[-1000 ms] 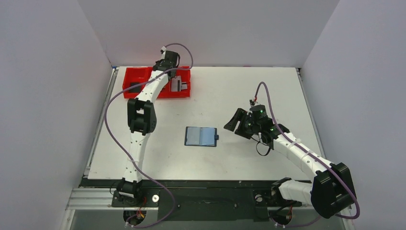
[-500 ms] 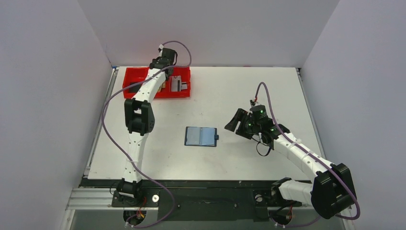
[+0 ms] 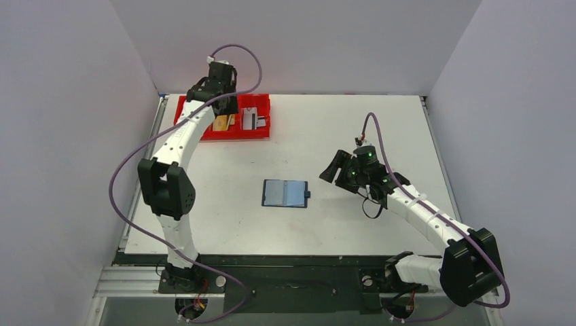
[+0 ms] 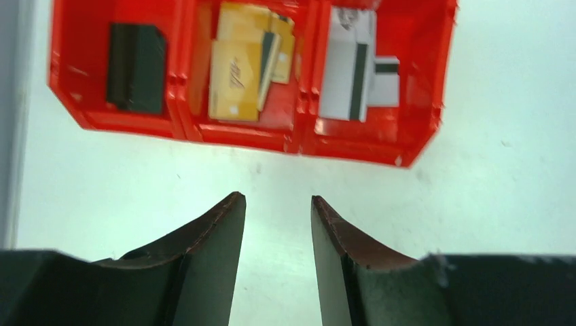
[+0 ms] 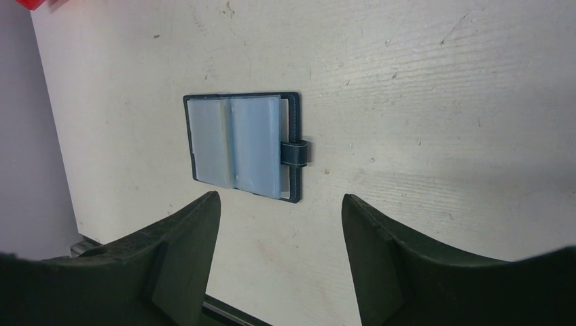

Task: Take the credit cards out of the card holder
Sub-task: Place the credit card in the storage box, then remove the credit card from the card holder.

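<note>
The card holder (image 3: 285,193) lies open and flat mid-table, a navy wallet (image 5: 238,146) with blue-grey pockets up and its strap tab (image 5: 297,152) to the right. Credit cards lie in the red tray (image 3: 261,133): a black one (image 4: 136,66) on the left, tan-gold ones (image 4: 241,71) in the middle, and silvery-grey ones (image 4: 353,68) on the right. My left gripper (image 3: 225,102) hangs raised over the tray, open and empty (image 4: 275,198). My right gripper (image 3: 331,171) hovers to the right of the card holder, open wide and holding nothing (image 5: 280,195).
The red three-compartment tray (image 4: 238,132) stands at the table's far left corner, close to the left wall. The table's near edge with its dark rail (image 5: 224,314) runs well below the card holder in the right wrist view. Grey walls enclose the table on three sides.
The left gripper opened over the tray's middle compartment, then rose and swung left. A tan-gold card now shows there. The right arm and the card holder have stayed put.
</note>
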You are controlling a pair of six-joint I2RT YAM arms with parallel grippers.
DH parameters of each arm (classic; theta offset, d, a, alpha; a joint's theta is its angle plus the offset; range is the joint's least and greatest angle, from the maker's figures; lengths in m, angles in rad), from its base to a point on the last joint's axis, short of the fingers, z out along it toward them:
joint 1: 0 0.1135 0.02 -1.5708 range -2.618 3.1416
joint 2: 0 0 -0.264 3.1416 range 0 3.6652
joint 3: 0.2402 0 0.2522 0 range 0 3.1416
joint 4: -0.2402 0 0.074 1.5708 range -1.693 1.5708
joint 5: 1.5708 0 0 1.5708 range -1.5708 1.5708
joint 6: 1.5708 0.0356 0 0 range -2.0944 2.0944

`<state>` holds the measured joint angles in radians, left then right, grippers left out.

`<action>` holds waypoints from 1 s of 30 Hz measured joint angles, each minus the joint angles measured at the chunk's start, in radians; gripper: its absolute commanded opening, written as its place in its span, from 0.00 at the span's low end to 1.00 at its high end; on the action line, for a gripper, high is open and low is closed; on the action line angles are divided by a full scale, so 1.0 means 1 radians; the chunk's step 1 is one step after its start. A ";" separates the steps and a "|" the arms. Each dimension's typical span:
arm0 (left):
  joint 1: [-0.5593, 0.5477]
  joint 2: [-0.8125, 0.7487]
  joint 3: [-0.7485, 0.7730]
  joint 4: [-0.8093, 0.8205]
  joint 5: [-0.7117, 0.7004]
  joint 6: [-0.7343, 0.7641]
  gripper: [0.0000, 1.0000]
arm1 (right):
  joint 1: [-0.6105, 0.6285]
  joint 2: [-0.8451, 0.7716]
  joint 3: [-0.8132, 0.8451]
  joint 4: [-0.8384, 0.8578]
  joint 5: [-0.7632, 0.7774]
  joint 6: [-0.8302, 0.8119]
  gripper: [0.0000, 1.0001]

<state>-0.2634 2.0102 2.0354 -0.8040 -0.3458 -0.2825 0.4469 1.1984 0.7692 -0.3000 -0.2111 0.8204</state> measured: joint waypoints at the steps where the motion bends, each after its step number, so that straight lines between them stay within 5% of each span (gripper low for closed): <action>1: -0.006 -0.043 -0.056 0.005 0.027 -0.017 0.39 | 0.002 0.008 0.004 0.001 0.006 -0.001 0.62; 14: -0.091 -0.488 -0.742 0.115 0.277 -0.190 0.39 | 0.157 0.187 0.142 -0.001 0.133 0.006 0.62; 30: -0.090 -0.614 -1.023 0.203 0.403 -0.280 0.40 | 0.286 0.473 0.363 -0.034 0.248 0.055 0.59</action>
<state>-0.3531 1.3964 1.0122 -0.6014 0.0570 -0.5621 0.7330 1.6714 1.1320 -0.3340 0.0364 0.8753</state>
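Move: The open card holder lies some 22 cm back and 19 cm to the right of the left hand, about 20 cm below it. From that hand, the storage box is about 8 cm ahead, 3 cm left and 17 cm down; its white cards are about 8 cm ahead and 8 cm right. From the right hand, the card holder is roughly 14 cm left, 2 cm ahead and 11 cm below. Both empty hands approach the card holder: the left some 21 cm back and down, the right 10 cm leftward. ##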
